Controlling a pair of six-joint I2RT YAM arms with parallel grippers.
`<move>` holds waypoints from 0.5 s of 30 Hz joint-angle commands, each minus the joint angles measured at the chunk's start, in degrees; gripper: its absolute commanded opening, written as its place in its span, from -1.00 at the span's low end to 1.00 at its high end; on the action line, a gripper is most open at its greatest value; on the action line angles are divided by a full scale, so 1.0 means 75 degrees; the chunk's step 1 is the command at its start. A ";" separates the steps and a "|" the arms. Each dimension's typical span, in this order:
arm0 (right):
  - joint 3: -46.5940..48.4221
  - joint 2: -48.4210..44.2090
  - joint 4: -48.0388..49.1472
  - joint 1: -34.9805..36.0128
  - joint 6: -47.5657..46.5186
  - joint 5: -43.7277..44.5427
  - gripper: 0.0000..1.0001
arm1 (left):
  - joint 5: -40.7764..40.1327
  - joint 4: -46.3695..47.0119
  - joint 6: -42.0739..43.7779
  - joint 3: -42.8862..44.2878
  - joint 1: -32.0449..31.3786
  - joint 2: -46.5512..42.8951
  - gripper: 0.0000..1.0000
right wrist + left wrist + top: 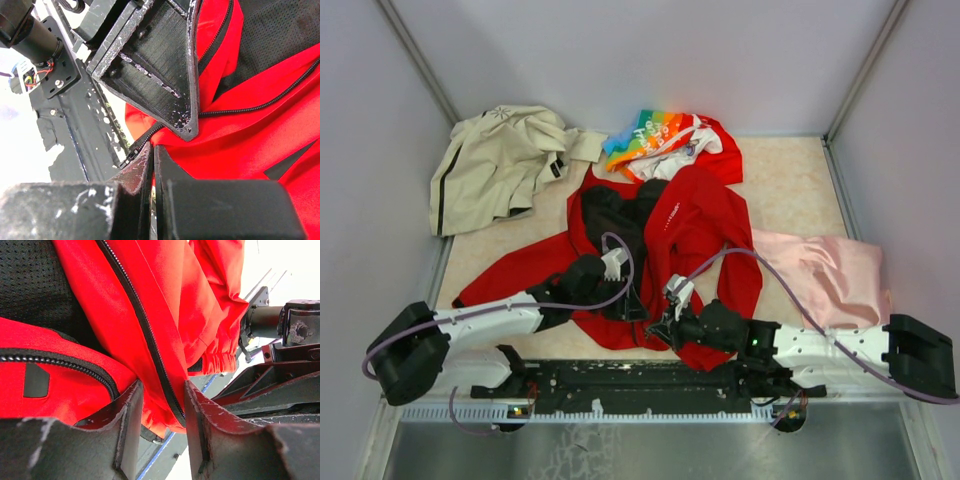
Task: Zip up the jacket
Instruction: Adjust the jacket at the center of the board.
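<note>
The red jacket (705, 215) lies open on the table with its black lining up. Both grippers meet at its near hem. My left gripper (628, 300) is open. In the left wrist view (161, 387) one front edge with its dark zipper teeth (145, 325) hangs between the jaws, close to the right finger (200, 425). My right gripper (665, 318) is shut. In the right wrist view (153, 149) it pinches the jacket's (240, 140) bottom edge at the zipper's lower end (142, 142). A left finger (165, 75) hangs just above it.
A beige jacket (495, 165) lies at the back left. A rainbow-and-white printed garment (655, 135) sits behind the red jacket. A pink cloth (825, 275) lies on the right, beside my right arm. The black mounting rail (650, 385) runs along the near edge.
</note>
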 commanded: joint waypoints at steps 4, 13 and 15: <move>0.0029 -0.0076 0.0570 -0.0044 0.0051 0.0088 -1.00 | 0.0209 0.0435 -0.0062 0.0007 0.0009 -0.0016 -0.40; -0.0066 -0.0257 0.0309 -0.0043 0.0503 0.0351 -1.00 | -0.0365 0.2549 -0.0216 -0.1162 0.0019 -0.1092 -0.72; -0.0197 -0.0394 0.0350 -0.0046 0.0800 0.0465 -1.00 | -0.0488 0.3226 -0.0119 -0.1588 0.0023 -0.1438 -0.76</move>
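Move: The right-hand zipper edge of the jacket runs between the left hand's open fingertips, about 1 cm below the hand point. The other zipper edge lies roughly 3 cm ahead of the left hand and 1 cm to its left, and the closed right gripper about 3 cm back and 3 cm to its right. From the right hand, the spot to be pinched is some 3 cm ahead and 3 cm to the left. The left fingers close, pinching the zipper edge, and lift about 1.5 cm while the right hand keeps its hold. ##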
